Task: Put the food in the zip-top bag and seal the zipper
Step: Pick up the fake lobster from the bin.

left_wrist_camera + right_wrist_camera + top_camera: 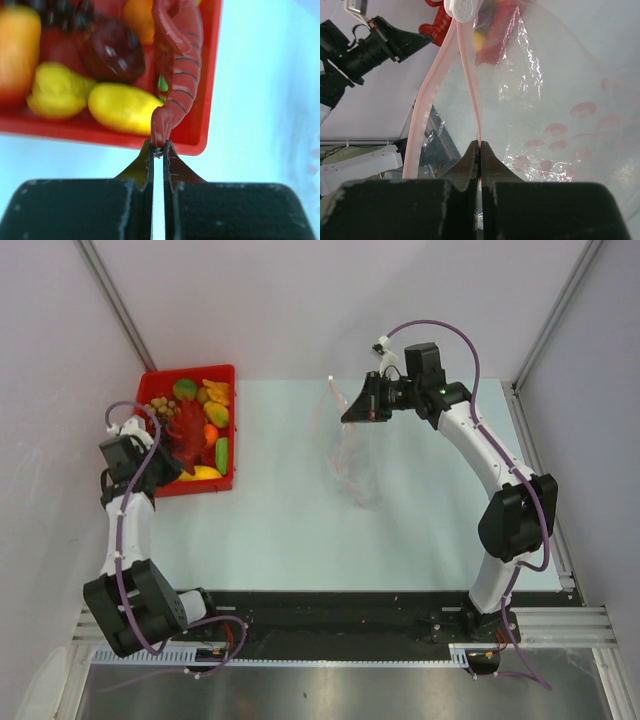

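My left gripper [168, 462] [158, 147] is shut on the tail tip of a red toy shrimp [180, 65] [187, 438] and holds it over the red tray [222, 372] [192, 144]. Yellow [122, 107], dark purple [112, 50] and orange [140, 12] toy food lies in the tray. My right gripper [347, 412] [479, 145] is shut on one pink zipper strip [470, 75] of the clear dotted zip-top bag [350, 455] [555, 100] and holds it up with its mouth gaping. The other strip [422, 110] bows away. A white slider [462, 9] sits at the strips' far end.
The tray stands at the table's back left, with several more green, yellow and orange toys [210, 410]. The bag hangs down to the pale table [420, 530] at the back middle. Grey walls enclose the back and sides.
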Robot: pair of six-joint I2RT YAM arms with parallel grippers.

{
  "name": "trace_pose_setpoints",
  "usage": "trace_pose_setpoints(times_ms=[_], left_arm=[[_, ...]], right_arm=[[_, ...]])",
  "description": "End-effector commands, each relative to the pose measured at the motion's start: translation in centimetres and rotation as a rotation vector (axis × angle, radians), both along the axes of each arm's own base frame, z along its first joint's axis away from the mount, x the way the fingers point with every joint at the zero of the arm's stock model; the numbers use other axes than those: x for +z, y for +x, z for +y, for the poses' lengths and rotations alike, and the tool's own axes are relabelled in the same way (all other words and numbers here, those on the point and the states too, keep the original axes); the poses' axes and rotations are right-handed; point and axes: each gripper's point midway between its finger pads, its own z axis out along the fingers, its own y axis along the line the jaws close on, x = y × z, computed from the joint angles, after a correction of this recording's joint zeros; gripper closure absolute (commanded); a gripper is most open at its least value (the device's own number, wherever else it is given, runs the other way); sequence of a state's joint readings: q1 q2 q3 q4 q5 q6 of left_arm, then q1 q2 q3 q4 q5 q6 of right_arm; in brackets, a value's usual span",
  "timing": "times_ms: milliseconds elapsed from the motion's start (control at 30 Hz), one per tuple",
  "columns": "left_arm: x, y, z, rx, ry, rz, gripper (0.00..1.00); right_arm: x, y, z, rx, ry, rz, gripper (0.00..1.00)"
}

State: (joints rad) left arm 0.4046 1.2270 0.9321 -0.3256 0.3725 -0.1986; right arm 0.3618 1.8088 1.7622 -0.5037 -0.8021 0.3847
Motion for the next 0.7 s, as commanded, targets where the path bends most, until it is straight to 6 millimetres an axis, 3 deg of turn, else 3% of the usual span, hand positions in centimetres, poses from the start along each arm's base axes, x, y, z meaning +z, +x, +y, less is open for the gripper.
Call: trace_pose_setpoints(times_ms=[0, 67, 133, 167, 200, 300, 367, 400, 533, 567, 633, 667], left_arm=[[-0.7, 0.6, -0.7, 0.152, -0.263, -0.065, 1.0], [-2.9, -0.3, -2.3, 0.123, -0.327, 0.0, 0.97], [-3.7, -0.9, -3.3, 0.11, -0.363, 0.026, 0.86], [-4.4, -1.4, -3.8, 0.101, -0.373, 0.039, 0.78], [-4.2, -1.7, -3.9, 0.099, -0.371, 0.037, 0.58], [-4.9, -3.5, -4.6, 0.068, -0.349, 0.106, 0.32], [-4.4, -4.7, -4.1, 0.065, -0.277, 0.123, 0.22], [-3.8, -4.9, -3.7, 0.074, -0.244, 0.109, 0.13], [2.9, -3.7, -2.9, 0.015, -0.098, -0.092, 0.06], [5.8, -2.6, -2.5, -0.003, -0.029, -0.168, 0.04], [8.2, -1.2, -1.7, 0.002, 0.07, -0.209, 0.04], [9.7, 0.4, -0.8, 0.021, 0.151, -0.21, 0.04]], right_arm=[[2.3, -0.2, 0.1, 0.023, 0.016, -0.069, 1.0], [2.4, -0.2, -0.2, 0.02, 0.01, -0.073, 1.0], [2.4, -0.1, -0.6, 0.014, 0.006, -0.071, 1.0], [2.4, 0.0, -0.7, 0.014, 0.006, -0.074, 1.0], [2.5, 0.0, -0.7, 0.013, 0.005, -0.073, 1.0], [2.5, 0.4, -0.9, 0.009, 0.006, -0.074, 1.0], [2.4, 0.5, -1.0, 0.01, 0.006, -0.071, 1.0], [2.5, 0.5, -0.9, 0.013, 0.008, -0.072, 1.0], [2.3, 0.8, -1.1, 0.009, 0.002, -0.078, 1.0], [2.2, 1.0, -1.1, 0.006, -0.001, -0.079, 1.0], [2.2, 1.1, -1.2, 0.005, -0.003, -0.085, 1.0], [2.2, 1.2, -1.2, 0.006, -0.004, -0.086, 1.0]])
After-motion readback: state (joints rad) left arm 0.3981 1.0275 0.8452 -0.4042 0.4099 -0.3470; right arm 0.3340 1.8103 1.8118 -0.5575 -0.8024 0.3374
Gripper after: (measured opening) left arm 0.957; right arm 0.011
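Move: The left hand, still pinching the lobster by its tail tip, is above the bin's near rim; the red bin's middle lies about 16 cm ahead, 4 cm left and 9 cm down. In the bin, the yellow squash sits some 6 cm ahead and 2 cm left, the eggplant 11 cm ahead and 4 cm left, and the cucumber 10 cm ahead and 4 cm right, all roughly 10 cm lower. From the right hand, the bin's middle is about 48 cm left, 11 cm ahead and 20 cm below. The left hand sinks about 6 cm at the bin's near rim, drifting some 4 cm right and 4 cm back while it rolls some 20 degrees, left side down, and its fingers spread from shut to wide open, letting go of the lobster's tail. With the fingers open it then climbs about 8 cm, the roll easing back, to stand empty just above its starting height, while the right hand keeps its pinch on the bag's edge. ##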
